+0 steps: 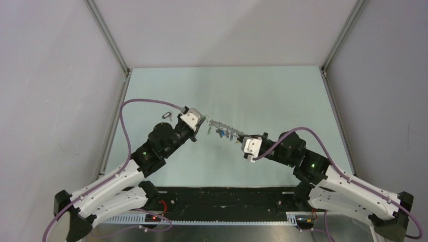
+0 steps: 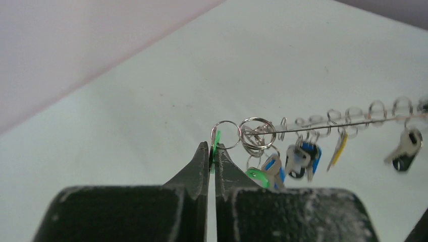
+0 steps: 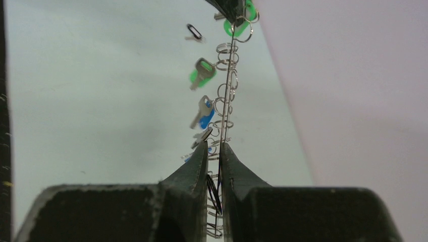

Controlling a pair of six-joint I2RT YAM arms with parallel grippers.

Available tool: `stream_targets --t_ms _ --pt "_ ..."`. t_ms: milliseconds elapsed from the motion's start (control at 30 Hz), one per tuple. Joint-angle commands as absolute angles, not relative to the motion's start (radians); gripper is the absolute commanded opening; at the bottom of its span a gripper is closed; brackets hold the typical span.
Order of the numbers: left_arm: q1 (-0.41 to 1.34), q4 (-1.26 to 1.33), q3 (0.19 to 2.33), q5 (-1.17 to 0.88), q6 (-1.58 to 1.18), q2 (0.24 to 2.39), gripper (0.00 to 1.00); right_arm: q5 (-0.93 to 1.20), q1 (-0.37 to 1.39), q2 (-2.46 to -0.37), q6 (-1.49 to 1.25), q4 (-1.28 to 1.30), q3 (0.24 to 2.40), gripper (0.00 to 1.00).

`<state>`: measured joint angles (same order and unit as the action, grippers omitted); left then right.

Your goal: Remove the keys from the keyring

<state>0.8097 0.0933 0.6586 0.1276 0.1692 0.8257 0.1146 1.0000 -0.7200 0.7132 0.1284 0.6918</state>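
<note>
The keyring (image 1: 228,129) shows edge-on as a thin flat plate held in the air between my two grippers. Small silver split rings and several keys (image 2: 302,159) hang from it, with green, blue, yellow and black heads. My left gripper (image 2: 212,151) is shut on a green key head (image 2: 216,139), whose split ring links to the keyring's left end (image 2: 262,132). My right gripper (image 3: 214,151) is shut on the keyring plate's edge and some split rings. A green key (image 3: 202,71) and a blue key (image 3: 204,112) dangle beyond it. From above, the left gripper (image 1: 204,123) and the right gripper (image 1: 246,137) face each other.
A small black-headed piece (image 1: 166,115) lies loose on the pale green table (image 1: 272,91) just left of the left gripper; it also shows in the right wrist view (image 3: 193,31). Grey walls with metal frame posts (image 1: 108,38) enclose the table on three sides.
</note>
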Motion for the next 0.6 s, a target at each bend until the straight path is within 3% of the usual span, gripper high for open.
stream_targets --t_ms 0,67,133,567 --pt "0.798 0.132 0.743 0.413 -0.061 0.818 0.0 0.253 1.004 -0.6 0.524 -0.033 0.61 0.24" --pt "0.797 0.132 0.733 0.488 -0.127 0.801 0.0 0.291 1.004 -0.578 0.493 -0.048 0.581 0.38" --pt "0.798 0.132 0.729 0.539 -0.17 0.785 0.0 0.313 1.005 -0.564 0.478 -0.047 0.57 0.43" --pt "0.797 -0.079 0.842 0.235 0.117 0.834 0.0 0.348 0.982 -0.606 0.461 -0.163 0.532 0.45"
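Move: My left hand pinches a green-tagged key ringed to the keyring; the toothed plate's middle lies about 8 cm to its right, 3 cm back and a little below. From my right hand, whose fingers are still around the plate's other end, that middle is some 3 cm ahead and 5 cm left. Blue-tagged keys hang about 4 cm below the left hand, 6 cm right and 4 cm back; a removed key lies on the table some 17 cm left of it, 8 cm ahead and 26 cm down. I open my right fingers wide to let go of the plate and draw that hand back about 5 cm, its fingertips turning up slightly. With the green-tagged key still pinched, my left hand swings left some 5 cm and slightly forward, away from the right hand, turning about 20 degrees counter-clockwise; then it eases partly back to the right, rising a little. ##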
